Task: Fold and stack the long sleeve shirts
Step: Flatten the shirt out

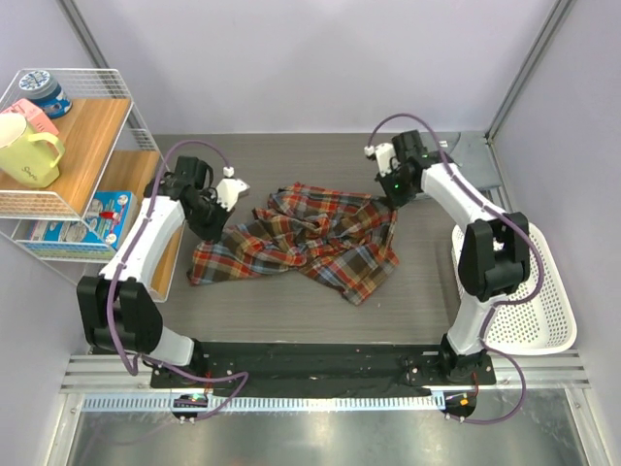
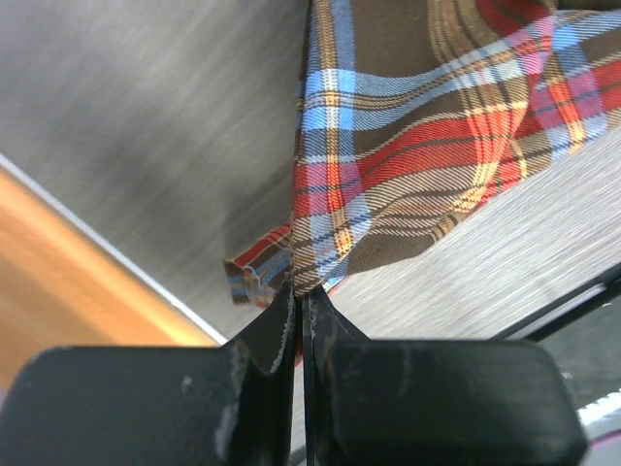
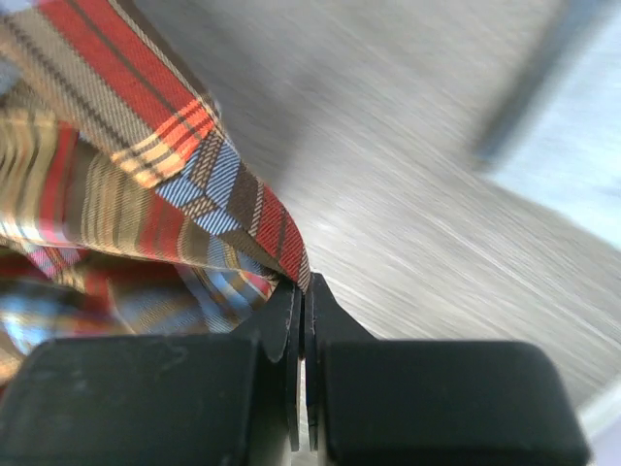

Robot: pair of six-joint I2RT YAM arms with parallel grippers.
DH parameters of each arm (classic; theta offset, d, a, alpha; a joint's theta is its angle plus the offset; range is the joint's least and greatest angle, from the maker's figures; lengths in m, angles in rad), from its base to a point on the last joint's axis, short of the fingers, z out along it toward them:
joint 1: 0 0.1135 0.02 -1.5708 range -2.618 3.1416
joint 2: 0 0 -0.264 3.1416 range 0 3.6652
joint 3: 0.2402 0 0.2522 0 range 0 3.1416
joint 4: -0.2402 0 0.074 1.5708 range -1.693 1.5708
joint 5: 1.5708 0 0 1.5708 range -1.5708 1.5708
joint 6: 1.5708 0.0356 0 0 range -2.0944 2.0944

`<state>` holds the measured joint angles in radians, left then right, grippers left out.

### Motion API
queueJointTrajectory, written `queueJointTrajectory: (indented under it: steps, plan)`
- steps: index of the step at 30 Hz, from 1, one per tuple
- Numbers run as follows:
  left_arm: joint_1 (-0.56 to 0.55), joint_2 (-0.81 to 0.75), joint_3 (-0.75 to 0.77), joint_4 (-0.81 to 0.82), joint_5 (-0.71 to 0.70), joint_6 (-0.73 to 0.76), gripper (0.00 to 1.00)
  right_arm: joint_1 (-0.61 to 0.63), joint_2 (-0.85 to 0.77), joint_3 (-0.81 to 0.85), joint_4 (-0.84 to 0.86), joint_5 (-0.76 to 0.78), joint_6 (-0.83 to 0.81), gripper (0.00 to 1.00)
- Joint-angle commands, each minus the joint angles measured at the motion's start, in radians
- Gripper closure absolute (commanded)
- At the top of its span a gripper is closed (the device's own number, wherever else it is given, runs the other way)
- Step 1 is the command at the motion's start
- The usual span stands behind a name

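A plaid flannel shirt in red, brown, blue and yellow lies crumpled in the middle of the grey table. My left gripper is at its left edge, shut on a pinch of the plaid cloth; the fabric runs up from between the fingertips. My right gripper is at the shirt's far right corner, shut on a folded edge of the plaid cloth. A folded light grey-blue shirt lies at the back right of the table.
A white mesh basket stands at the right edge of the table. A wire shelf with a yellow mug, a tin and boxes stands at the left. A wooden board lies beside the left gripper.
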<state>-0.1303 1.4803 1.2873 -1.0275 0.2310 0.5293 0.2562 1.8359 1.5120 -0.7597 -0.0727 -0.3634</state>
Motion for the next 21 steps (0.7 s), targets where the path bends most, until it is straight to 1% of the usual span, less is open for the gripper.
queueJointTrajectory:
  steps: [1,2,4,5,6,7,8,9,10,12,13,14,15,16,17,18,19,21]
  plan:
    - [0.004,-0.132,0.049,-0.036,-0.001,0.145,1.0,-0.083,-0.078,0.122,-0.151,-0.021,-0.121,0.99]
    - [0.004,-0.168,0.041,-0.033,0.001,0.188,1.0,-0.096,-0.073,0.137,-0.168,-0.032,-0.135,0.99]
    - [0.001,-0.192,0.015,-0.032,0.004,0.234,1.0,-0.135,-0.047,0.168,-0.203,-0.05,-0.146,0.99]
    - [-0.018,-0.198,-0.023,-0.04,-0.007,0.257,1.0,-0.136,-0.04,0.171,-0.208,-0.058,-0.149,0.99]
    - [-0.025,-0.198,-0.048,-0.055,-0.007,0.32,1.0,-0.137,-0.035,0.168,-0.213,-0.068,-0.149,0.99]
    - [-0.032,-0.198,-0.071,-0.096,-0.001,0.346,1.0,-0.137,-0.023,0.166,-0.216,-0.079,-0.147,0.99]
    - [-0.051,-0.199,-0.095,-0.115,0.005,0.372,0.99,-0.137,-0.015,0.168,-0.22,-0.09,-0.143,0.99]
    - [-0.064,-0.207,-0.159,-0.124,0.005,0.415,0.96,-0.138,-0.012,0.171,-0.233,-0.104,-0.141,0.99]
    - [-0.072,-0.213,-0.187,-0.15,0.008,0.437,0.88,-0.137,-0.012,0.171,-0.243,-0.107,-0.144,0.99]
    - [-0.08,-0.203,-0.251,-0.201,0.027,0.512,0.77,-0.138,-0.026,0.153,-0.262,-0.095,-0.178,0.99]
    - [-0.081,-0.195,-0.262,-0.232,0.03,0.518,0.64,-0.141,-0.039,0.137,-0.262,-0.091,-0.189,0.99]
    - [-0.083,-0.184,-0.263,-0.235,0.037,0.503,0.58,-0.141,-0.064,0.122,-0.265,-0.093,-0.21,0.99]
    - [-0.083,-0.166,-0.231,-0.233,0.047,0.471,0.52,-0.14,-0.076,0.094,-0.27,-0.098,-0.218,0.99]
    - [-0.081,-0.154,-0.206,-0.205,0.085,0.436,0.42,-0.141,-0.085,0.083,-0.268,-0.099,-0.223,0.99]
    - [-0.081,-0.14,-0.18,-0.168,0.097,0.392,0.36,-0.14,-0.093,0.068,-0.271,-0.102,-0.223,0.99]
    - [-0.081,-0.126,-0.119,-0.131,0.112,0.289,0.3,-0.141,-0.095,0.062,-0.271,-0.107,-0.218,0.99]
    - [-0.081,-0.077,-0.09,-0.058,0.134,0.25,0.29,-0.14,-0.095,0.059,-0.271,-0.108,-0.217,0.99]
    - [-0.083,-0.01,-0.022,0.019,0.137,0.16,0.27,-0.14,-0.09,0.068,-0.279,-0.113,-0.209,0.99]
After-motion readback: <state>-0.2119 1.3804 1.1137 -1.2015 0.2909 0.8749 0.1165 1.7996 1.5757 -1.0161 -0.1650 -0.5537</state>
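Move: Both hands already pinch the plaid shirt. The left hand is heading for its left end, about 6 cm back, 3 cm to the left and 8 cm below; the shirt's middle is 21 cm to its right, level ahead. From the right hand the shirt's middle lies 17 cm left, 9 cm back and some 5 cm down, and the grey shirts 10 cm right and 10 cm ahead, equally low. Left lifts, swings 10 cm back and down, letting go; right pulls its corner 5 cm right, then back. ##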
